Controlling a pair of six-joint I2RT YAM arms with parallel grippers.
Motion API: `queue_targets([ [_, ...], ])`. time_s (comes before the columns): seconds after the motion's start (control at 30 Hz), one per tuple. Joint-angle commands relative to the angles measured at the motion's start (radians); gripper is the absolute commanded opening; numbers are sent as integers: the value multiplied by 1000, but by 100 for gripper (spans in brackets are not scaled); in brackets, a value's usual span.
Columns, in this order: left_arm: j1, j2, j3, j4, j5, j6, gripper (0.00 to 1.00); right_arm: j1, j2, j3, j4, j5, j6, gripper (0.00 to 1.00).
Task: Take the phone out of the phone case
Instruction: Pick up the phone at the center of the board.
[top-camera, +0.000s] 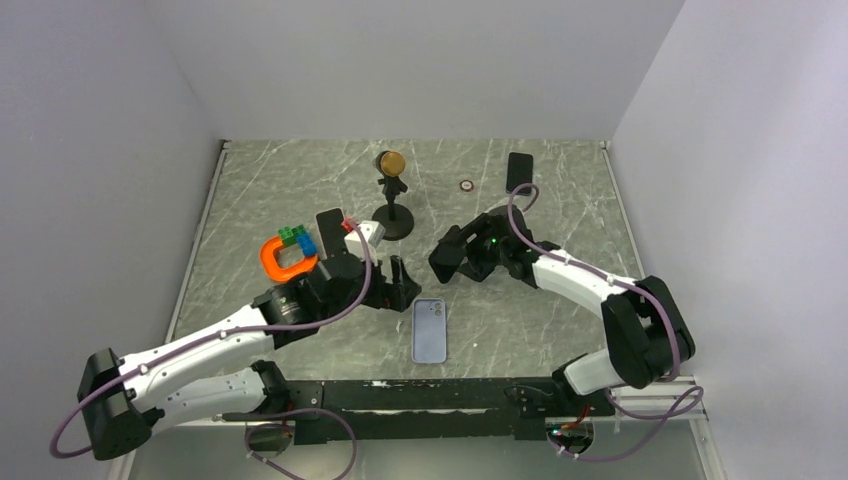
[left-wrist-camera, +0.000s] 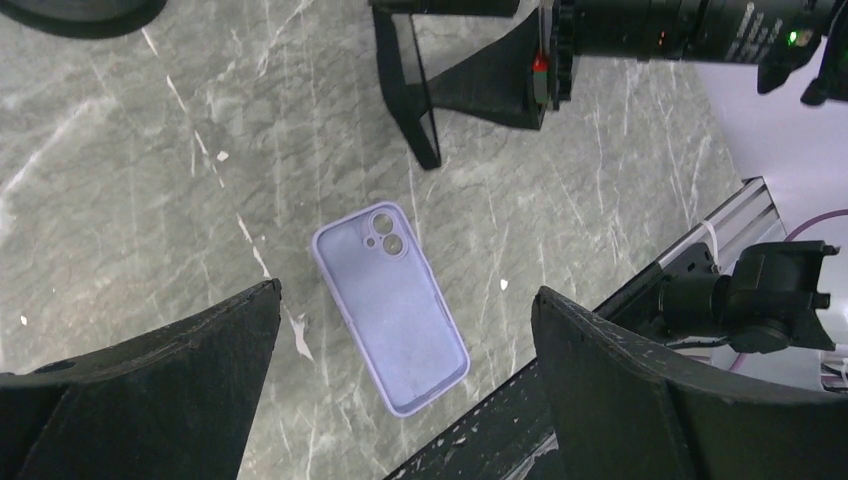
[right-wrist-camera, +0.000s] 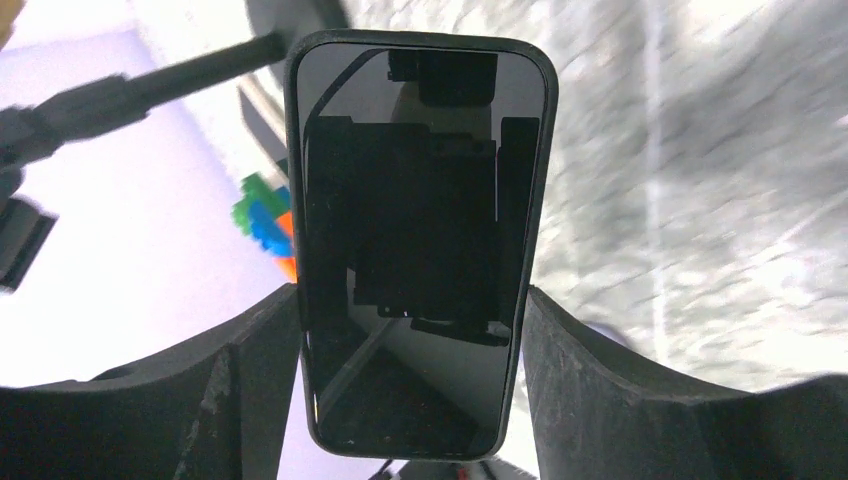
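Note:
The lilac phone case (top-camera: 430, 330) lies flat on the marble table near the front edge, its hollow side up and nothing in it (left-wrist-camera: 390, 305). My left gripper (top-camera: 398, 283) hovers behind it and to the left, open, its two fingers standing wide. The black phone (right-wrist-camera: 420, 240) is out of the case and off the table. My right gripper (right-wrist-camera: 412, 310) is shut on its long edges near the middle, screen toward the camera. In the top view the right gripper (top-camera: 452, 255) is up and right of the case.
An orange handle with coloured blocks (top-camera: 290, 255) sits by the left arm. A black stand with a gold ball (top-camera: 392, 190) stands behind the grippers. A dark slab (top-camera: 518, 170) and a small ring (top-camera: 466, 185) lie far back. The black rail (top-camera: 420, 395) runs just in front of the case.

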Motion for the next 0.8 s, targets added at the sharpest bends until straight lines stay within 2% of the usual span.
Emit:
queue_targets([
  [0.0, 4, 60, 90, 63, -18, 51, 99, 55, -96, -5, 201, -55, 177, 0],
  [0.37, 3, 160, 123, 80, -33, 86, 89, 169, -148, 5, 229, -16, 248, 0],
  [0.77, 3, 198, 115, 70, -112, 61, 49, 326, -198, -5, 217, 120, 343, 0],
])
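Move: The black phone, already pinched in the right fingers, hangs about 12 cm ahead of the left fingertips, 9 cm to their right and 9 cm below. For the right hand, those open left fingertips lie some 12 cm back, 9 cm left and 10 cm higher. The purple phone case lies on the table roughly 14 cm back, 4 cm left and 9 cm below the right hand; the black stand is about 13 cm ahead and 14 cm left of that hand, level with it. Leftward, upward and back, roughly 8 cm across and 7 cm up, the right arm carries the pinched phone to the left gripper, tilting some 15 degrees so its fingers dip less, the rise mostly done in the first half. The left hand eases about 3 cm forward and a little right and down, closing its fingers to about half around the phone's near end, one on each face. ##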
